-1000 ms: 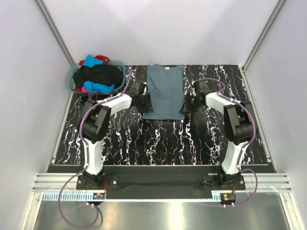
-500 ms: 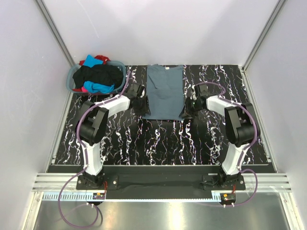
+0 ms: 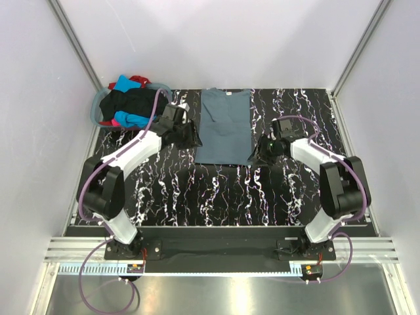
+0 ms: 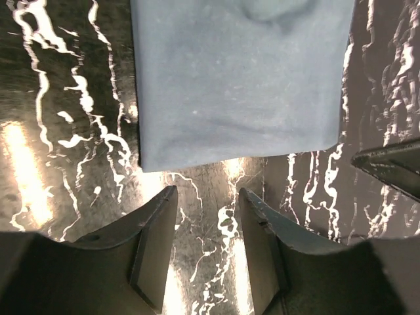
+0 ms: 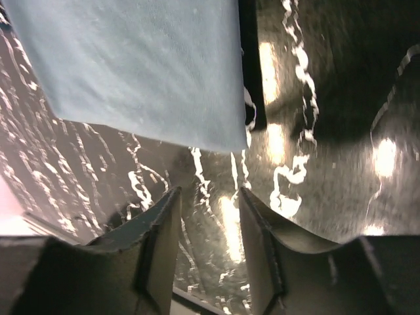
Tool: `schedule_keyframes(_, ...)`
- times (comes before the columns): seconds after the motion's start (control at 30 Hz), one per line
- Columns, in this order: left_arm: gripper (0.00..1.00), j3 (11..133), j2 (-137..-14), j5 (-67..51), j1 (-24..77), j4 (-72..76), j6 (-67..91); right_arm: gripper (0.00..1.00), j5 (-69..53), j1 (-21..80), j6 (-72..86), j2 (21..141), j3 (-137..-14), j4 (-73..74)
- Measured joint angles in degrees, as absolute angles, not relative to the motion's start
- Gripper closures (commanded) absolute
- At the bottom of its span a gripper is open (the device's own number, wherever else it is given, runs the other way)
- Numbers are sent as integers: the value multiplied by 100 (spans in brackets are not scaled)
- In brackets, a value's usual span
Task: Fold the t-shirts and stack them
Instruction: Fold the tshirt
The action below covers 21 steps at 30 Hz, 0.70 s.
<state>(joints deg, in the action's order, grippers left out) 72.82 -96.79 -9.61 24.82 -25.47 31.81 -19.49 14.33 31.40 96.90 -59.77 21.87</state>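
The slate blue-grey t-shirt [image 3: 226, 125] lies flat at the back middle of the table, folded into a long rectangle with its white neck label at the far end. My left gripper [image 3: 188, 136] is open and empty just off its near left corner. In the left wrist view the gripper [image 4: 207, 197] is over bare table, with the shirt's hem [image 4: 239, 85] just ahead. My right gripper [image 3: 262, 149] is open and empty beside the near right corner. In the right wrist view the gripper [image 5: 209, 197] is just short of the shirt [image 5: 144, 72].
A round grey-blue basket [image 3: 96, 113] at the back left holds black [image 3: 134, 102], turquoise [image 3: 133, 120], red [image 3: 138, 80] and pink [image 3: 119, 123] tees. The black marbled tabletop [image 3: 216, 197] stretches toward the arm bases. White walls enclose the back and both sides.
Both grippers have drawn back outward from the shirt's near side edges. The left arm swung left and back, the right arm right and nearer. The shirt has stayed flat.
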Motion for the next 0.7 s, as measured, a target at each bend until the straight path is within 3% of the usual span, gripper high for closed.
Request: schedule_keyframes(0.7,55,6694,-10757,-1439,2012,-1968,3306,50,-2069,1433,4344,9850,-4786,226)
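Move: Both hands are open above the hem corners of the folded t-shirt. Its left corner is about 11 cm below the left hand, 2 cm to its left and 1 cm back; its right corner is about 5 cm below the right hand and 1 cm ahead, with no sideways offset. The collar is some 27 cm ahead and 9 cm right of the left hand. The clothes basket is roughly 22 cm ahead and 21 cm left of the left hand. Down to the hem's left corner goes the left hand, sinking about 9.5 cm and easing a little left, its fingers tipping some 10 degrees steeper. The right hand eases back slightly, sinks some 3.5 cm towards the right corner, then comes forward again as its wrist turns clockwise and its left side rises. Both grippers stay about half open, close over the cloth; contact can't be made out. ##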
